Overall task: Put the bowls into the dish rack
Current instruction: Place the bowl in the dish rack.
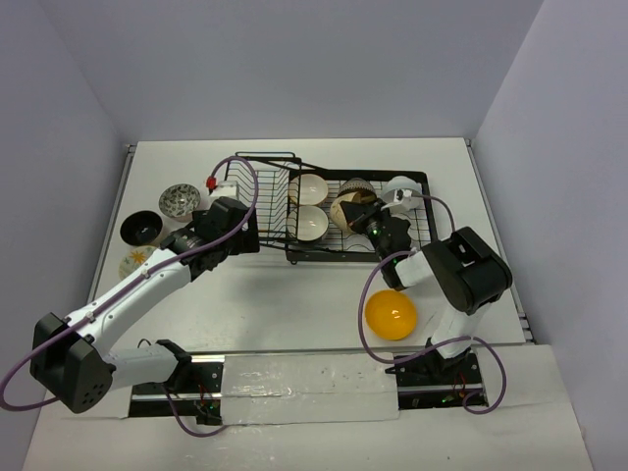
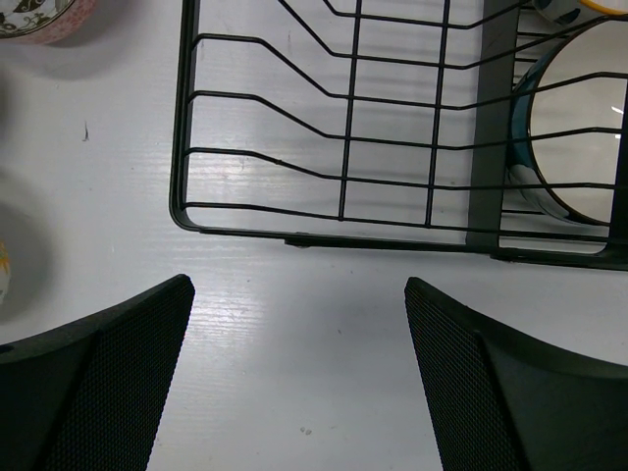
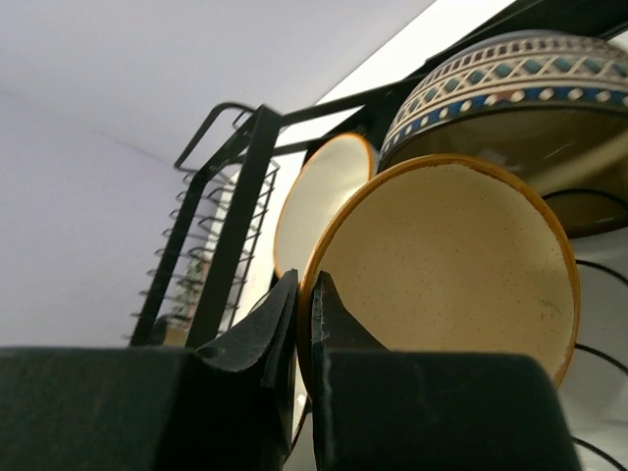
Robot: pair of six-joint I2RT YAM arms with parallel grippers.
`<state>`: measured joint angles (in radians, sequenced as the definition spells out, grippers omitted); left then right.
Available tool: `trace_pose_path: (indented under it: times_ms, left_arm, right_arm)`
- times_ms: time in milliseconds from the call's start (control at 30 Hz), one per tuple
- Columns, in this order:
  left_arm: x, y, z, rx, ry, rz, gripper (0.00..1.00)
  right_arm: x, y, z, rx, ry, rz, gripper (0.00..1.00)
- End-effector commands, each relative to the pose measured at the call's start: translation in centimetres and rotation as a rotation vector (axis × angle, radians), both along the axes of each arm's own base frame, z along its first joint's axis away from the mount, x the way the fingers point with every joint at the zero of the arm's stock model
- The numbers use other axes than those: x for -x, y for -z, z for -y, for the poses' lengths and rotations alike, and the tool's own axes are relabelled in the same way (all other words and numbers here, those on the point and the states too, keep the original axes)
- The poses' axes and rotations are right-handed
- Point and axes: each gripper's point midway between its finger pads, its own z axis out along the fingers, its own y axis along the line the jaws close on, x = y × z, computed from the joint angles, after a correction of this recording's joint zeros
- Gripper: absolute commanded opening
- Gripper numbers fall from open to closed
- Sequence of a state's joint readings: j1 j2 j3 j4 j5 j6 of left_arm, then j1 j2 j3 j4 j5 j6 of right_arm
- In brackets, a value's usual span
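Observation:
The black wire dish rack [image 1: 417,211] stands at the table's middle back. In its basket section are two white bowls [image 1: 312,186], a patterned bowl [image 1: 354,186] and a tan bowl [image 1: 347,210]. My right gripper [image 1: 367,220] is shut on the tan bowl's [image 3: 451,265] orange rim, one finger inside and one outside, and the bowl stands tilted on edge below the patterned bowl [image 3: 510,98]. My left gripper [image 2: 298,283] hangs open and empty over bare table just in front of the rack's tray section [image 2: 481,147]. An orange-yellow bowl [image 1: 391,315] sits on the table near the right arm.
Left of the rack stand a greyish patterned bowl [image 1: 180,200], a black bowl [image 1: 142,228] and a flowered bowl [image 1: 132,263]. A white bowl [image 1: 401,185] lies at the rack's back right. Walls close in the table on three sides.

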<state>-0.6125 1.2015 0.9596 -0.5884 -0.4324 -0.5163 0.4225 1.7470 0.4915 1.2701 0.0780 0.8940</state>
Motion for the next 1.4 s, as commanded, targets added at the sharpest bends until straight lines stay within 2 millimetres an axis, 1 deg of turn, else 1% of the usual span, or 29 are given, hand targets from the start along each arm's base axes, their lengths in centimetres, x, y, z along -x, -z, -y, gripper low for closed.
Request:
trace_pose_path:
  times_ms: [0, 33, 167, 333, 567, 767, 800, 833, 900, 967, 1067, 1100, 1133, 1200, 1367]
  left_arm:
    - [-0.8, -2.3, -0.1, 0.018, -0.023, 0.08, 0.94]
    - [-0.8, -2.6, -0.2, 0.021, -0.026, 0.087, 0.95]
    - [-1.0, -3.6, -0.8, 0.019, -0.049, 0.123, 0.95]
    - [-1.2, -4.1, -1.4, 0.027, -0.071, 0.142, 0.95]
    - [-1.6, -4.1, -2.0, 0.041, -0.086, 0.138, 0.95]
    - [-1.8, -4.4, -2.8, 0.048, -0.109, 0.145, 0.95]
    - [-1.9, -4.4, -3.1, 0.05, -0.116, 0.145, 0.95]
    - [-1.9, -4.4, -3.1, 0.053, -0.116, 0.149, 0.95]
    - [-2.0, -4.5, -3.4, 0.053, -0.126, 0.15, 0.95]
    - [-2.0, -4.5, -3.5, 0.057, -0.129, 0.149, 0.95]
    - [-2.1, -4.7, -3.8, 0.068, -0.135, 0.155, 0.95]
    - [-2.1, -4.9, -3.8, 0.073, -0.136, 0.16, 0.95]
    - [-2.1, -4.9, -3.9, 0.075, -0.137, 0.158, 0.95]
    - [-2.1, -5.0, -3.9, 0.082, -0.136, 0.161, 0.95]
    - [-2.1, -5.1, -4.0, 0.093, -0.132, 0.162, 0.95]
  right_arm:
    - [2.9, -15.3, -0.3, -0.254, -0.109, 0.513, 0.0]
    - [2.8, -15.4, -0.3, -0.252, -0.113, 0.509, 0.0]
    - [3.0, -15.6, -1.1, -0.202, -0.172, 0.49, 0.0]
    - [3.1, -16.0, -1.7, -0.153, -0.23, 0.482, 0.0]
    - [2.9, -15.9, -1.4, -0.076, -0.259, 0.472, 0.0]
    - [2.5, -16.6, -0.8, -0.015, -0.258, 0.478, 0.0]
    - [2.4, -17.0, -0.8, -0.01, -0.263, 0.484, 0.0]
    - [2.3, -16.9, -1.0, -0.003, -0.274, 0.476, 0.0]
    - [2.2, -17.5, -1.2, -0.001, -0.288, 0.491, 0.0]
    - [2.1, -17.6, -1.5, 0.004, -0.306, 0.487, 0.0]
    - [1.9, -18.5, -2.1, 0.007, -0.341, 0.505, 0.0]
    - [1.8, -18.5, -2.3, 0.013, -0.351, 0.5, 0.0]
    - [2.0, -19.1, -2.6, 0.019, -0.372, 0.513, 0.0]
    - [2.0, -19.3, -3.0, 0.033, -0.402, 0.504, 0.0]
    - [2.4, -20.6, -4.5, 0.064, -0.504, 0.515, 0.0]
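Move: The small cream bowl is already pinched in the right hand, low over the middle of the dish rack. The open left section of the rack lies about 22 cm to the left and 7 cm ahead. Around it, all some 7 cm lower than the hand: the patterned bowl about 10 cm straight ahead, the far white bowl 9 cm ahead and 10 cm left, the near white bowl 10 cm left and level with it. From the empty left hand the left section is roughly 16 cm ahead, 4 cm right and below. The cream bowl, still pinched by its rim, is drawn up clear of the seated bowls: the right hand rises about 14 cm, easing back a little at first and drifting some 3 cm left mostly near the end, while it swings about 25 degrees counter-clockwise and tips its fingers upward. Meanwhile the open left hand shifts 4 or 5 cm left and rises slightly, turning a little counter-clockwise. ##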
